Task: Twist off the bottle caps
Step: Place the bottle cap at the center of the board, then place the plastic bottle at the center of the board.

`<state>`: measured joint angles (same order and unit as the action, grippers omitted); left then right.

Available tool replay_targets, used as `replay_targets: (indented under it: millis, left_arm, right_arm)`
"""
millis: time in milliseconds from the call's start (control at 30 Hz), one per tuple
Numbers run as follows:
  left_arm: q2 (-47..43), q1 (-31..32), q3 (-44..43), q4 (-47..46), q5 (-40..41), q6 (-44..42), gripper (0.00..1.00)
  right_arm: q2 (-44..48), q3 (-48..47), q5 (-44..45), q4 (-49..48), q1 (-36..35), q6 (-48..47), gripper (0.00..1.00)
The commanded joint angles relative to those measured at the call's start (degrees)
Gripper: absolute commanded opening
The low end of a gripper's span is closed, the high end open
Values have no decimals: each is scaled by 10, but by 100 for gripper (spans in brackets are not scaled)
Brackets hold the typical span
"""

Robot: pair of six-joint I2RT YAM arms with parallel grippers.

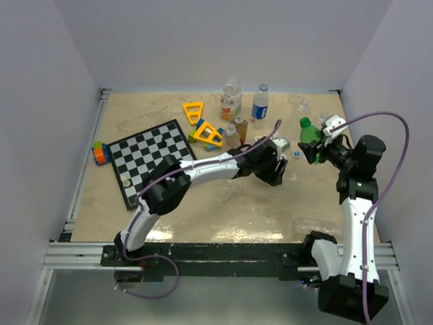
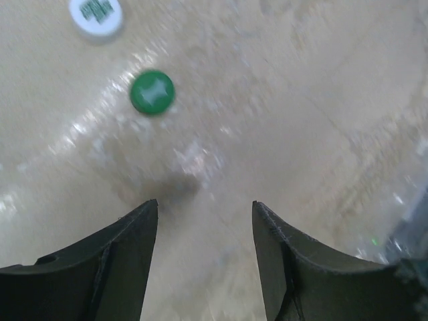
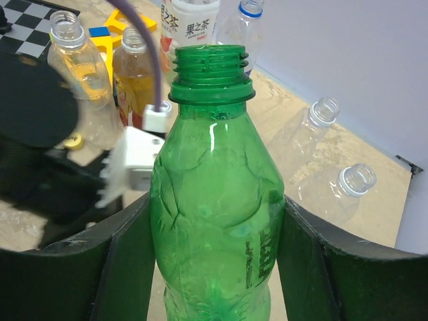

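The green bottle (image 3: pixel 215 221) stands upright between my right gripper's (image 3: pixel 217 200) fingers, which are shut on its body; its threaded neck is bare. In the top view the green bottle (image 1: pixel 308 133) is held above the table's right side by that right gripper (image 1: pixel 316 150). My left gripper (image 2: pixel 205 204) hangs open over bare tabletop with nothing between its fingers. A green cap (image 2: pixel 152 92) and a white cap (image 2: pixel 95 13) lie on the table beyond it. The left gripper (image 1: pixel 276 169) is near the table's middle, and a blue cap (image 1: pixel 296 154) lies just to its right.
Behind stand an orange-labelled bottle (image 1: pixel 231 100), a blue-labelled bottle (image 1: pixel 260 105) and two open bottles (image 1: pixel 237 132). Clear open bottles (image 3: pixel 314 144) stand at the back right. Yellow triangular frames (image 1: pixel 206 132), a checkerboard (image 1: pixel 152 159) and a coloured toy (image 1: pixel 101 153) sit to the left.
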<state>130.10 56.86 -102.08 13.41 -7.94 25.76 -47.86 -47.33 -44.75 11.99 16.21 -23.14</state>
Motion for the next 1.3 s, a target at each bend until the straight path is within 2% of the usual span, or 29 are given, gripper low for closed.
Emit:
replay_targets:
  millis: [0, 100, 200, 333, 500, 633, 767, 900, 1000, 1167, 1267]
  left_arm:
    - [-161, 37, 115, -58, -42, -41, 63]
    - [-268, 54, 224, -88, -41, -56, 63]
    - [-375, 74, 368, -153, -16, -69, 64]
    - [-515, 91, 516, -198, 19, -60, 65]
    - [-632, 102, 616, -243, 45, -19, 68]
    - [-663, 108, 638, -262, 55, -18, 72]
    - [-664, 110, 639, -275, 68, -29, 76]
    - [-653, 110, 633, -294, 77, -33, 87]
    - [-646, 110, 638, -334, 97, -29, 100]
    - [-626, 110, 655, -427, 118, -3, 100]
    - [-601, 110, 660, -487, 116, 17, 100]
  right_arm:
    - [10, -2, -24, -12, 4, 2, 0]
    - [2, -7, -43, 5, 5, -18, 0]
    - [-11, -15, -87, 31, 4, -52, 0]
    - [-43, -43, -154, 125, 1, -136, 0]
    - [-60, -63, -182, 200, -19, -200, 0]
    - [-72, -72, -172, 222, -77, -198, 0]
    - [-76, -65, -154, 173, -139, -135, 0]
    - [-93, -68, -161, 134, -180, -92, 0]
    - [-120, -83, -188, 138, -194, -84, 0]
    - [-159, -105, -224, 136, -198, -53, 0]
    - [-155, -97, -220, 61, -198, 46, 0]
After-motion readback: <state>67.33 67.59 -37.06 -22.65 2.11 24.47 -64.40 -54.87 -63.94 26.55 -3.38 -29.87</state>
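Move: The left hand, empty, has the green bottle, which it seems to be getting ready for, roughly 22 cm above, 11 cm to its right and 6 cm ahead. On the table the green cap lies 5 cm ahead and 4 cm right, the white cap about 11 cm ahead and 5 cm right. The right hand already grips the bottle; the left gripper lies some 6 cm back, 11 cm left and 22 cm below, the tea bottle roughly 13 cm ahead, 24 cm left. Back, up and to the left the left hand pulls clear of the green cap, about 15 cm each way, its wrist lifting until the fingers point nearly level to the right and then spreading wide. The right hand keeps its grip on the green bottle and swings it left about 14 cm, slightly back and down, turning some 40 degrees counter-clockwise and tipping over a little. ##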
